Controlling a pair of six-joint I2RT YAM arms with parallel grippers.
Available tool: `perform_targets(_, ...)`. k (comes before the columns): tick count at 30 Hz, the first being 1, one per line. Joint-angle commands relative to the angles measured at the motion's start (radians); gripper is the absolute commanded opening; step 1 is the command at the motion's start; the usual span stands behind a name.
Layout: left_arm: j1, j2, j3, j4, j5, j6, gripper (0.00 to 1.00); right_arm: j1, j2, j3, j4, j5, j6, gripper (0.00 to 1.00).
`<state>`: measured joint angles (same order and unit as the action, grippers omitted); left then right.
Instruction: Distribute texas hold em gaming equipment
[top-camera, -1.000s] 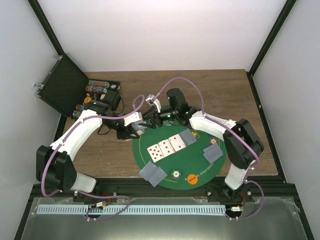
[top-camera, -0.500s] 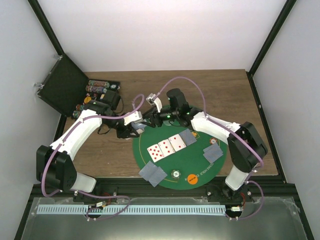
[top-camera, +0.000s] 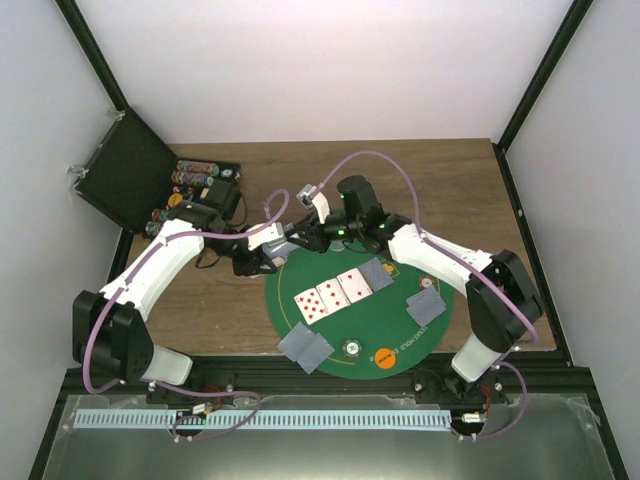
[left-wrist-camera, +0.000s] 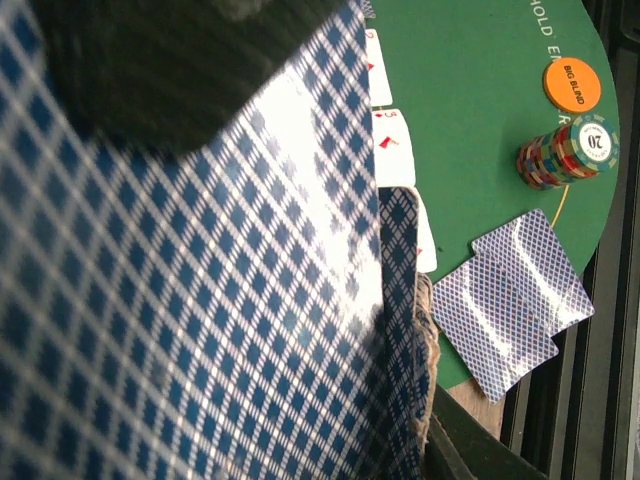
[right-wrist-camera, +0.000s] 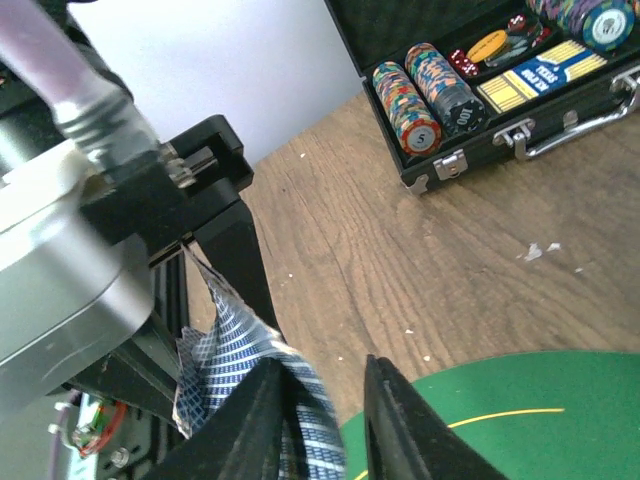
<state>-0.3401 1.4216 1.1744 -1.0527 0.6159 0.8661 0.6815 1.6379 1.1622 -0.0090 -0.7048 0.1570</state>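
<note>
My left gripper (top-camera: 256, 262) is shut on a deck of blue-backed playing cards (left-wrist-camera: 200, 280) at the left rim of the green mat (top-camera: 350, 325); the deck fills the left wrist view. My right gripper (top-camera: 291, 240) reaches the deck from the right. Its jaws stand apart around the top card's edge (right-wrist-camera: 235, 350), which lies along the left finger (right-wrist-camera: 262, 425). Three face-up red-pip cards (top-camera: 335, 290) lie mid-mat. Face-down cards lie at the mat's right (top-camera: 425, 306), upper right (top-camera: 378, 270) and near left (top-camera: 305, 347). A chip stack (top-camera: 352, 347) and an orange token (top-camera: 384, 357) sit at the near edge.
An open black case (top-camera: 200, 185) with rows of chips (right-wrist-camera: 420, 95) stands at the back left on the wooden table (top-camera: 450, 190). White walls and black frame posts enclose the table. Purple cables arc over both arms.
The right gripper has moved a little right and back and its jaws have narrowed. The left gripper and the deck have stayed put.
</note>
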Motion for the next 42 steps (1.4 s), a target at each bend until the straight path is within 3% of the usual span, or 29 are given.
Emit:
perform_targets(1, -0.002, -0.014, -0.024, 0.003, 0.026, 0.016, 0.30, -0.023, -0.028, 0.002, -0.040, 0.061, -0.017, 0.22)
perform_targets(10, 0.025, 0.003, -0.048, 0.023, 0.033, 0.013, 0.30, -0.025, -0.039, 0.014, -0.091, 0.064, -0.032, 0.02)
perform_targets(19, 0.084, 0.005, -0.070, 0.079, 0.035, -0.025, 0.30, -0.062, -0.107, -0.007, -0.074, 0.078, 0.057, 0.01)
perform_targets(25, 0.100, 0.022, -0.082, 0.130, 0.003, -0.075, 0.30, -0.189, -0.287, -0.221, 0.086, 0.159, 0.342, 0.01)
perform_targets(36, 0.101, -0.003, -0.091, 0.135, 0.009, -0.076, 0.30, -0.356, -0.589, -0.637, 0.003, 0.568, 0.736, 0.01)
perform_targets(42, 0.100, 0.005, -0.088, 0.134, 0.015, -0.072, 0.30, -0.402, -0.629, -0.739, 0.033, 0.584, 0.827, 0.01)
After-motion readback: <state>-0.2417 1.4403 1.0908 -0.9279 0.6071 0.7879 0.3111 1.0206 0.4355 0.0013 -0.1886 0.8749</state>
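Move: The deck's top card is right at the right fingers, its middle about 3 cm back, 2 cm left and 2 cm below; from the left hand, which holds the deck, it is roughly 3 cm ahead, 2 cm right and 2 cm up. The empty fifth card slot lies some 24 cm right of the right hand, 1 cm ahead and 20 cm down. At that table level, the face-down fourth card is 20 cm right, level ahead; the clear disc 11 cm right, 8 cm ahead; the red chips 28 cm right, 8 cm ahead. Shut the right fingers on the deck's top card, ease it off to the right, then sweep it about 25 cm right in a shallow forward arc that sinks 10 cm towards the empty fifth slot, swinging clockwise some 65 degrees and tipping the fingers down. Keep the left grip on the deck, easing it down, left and forward about 2.5 cm each. ##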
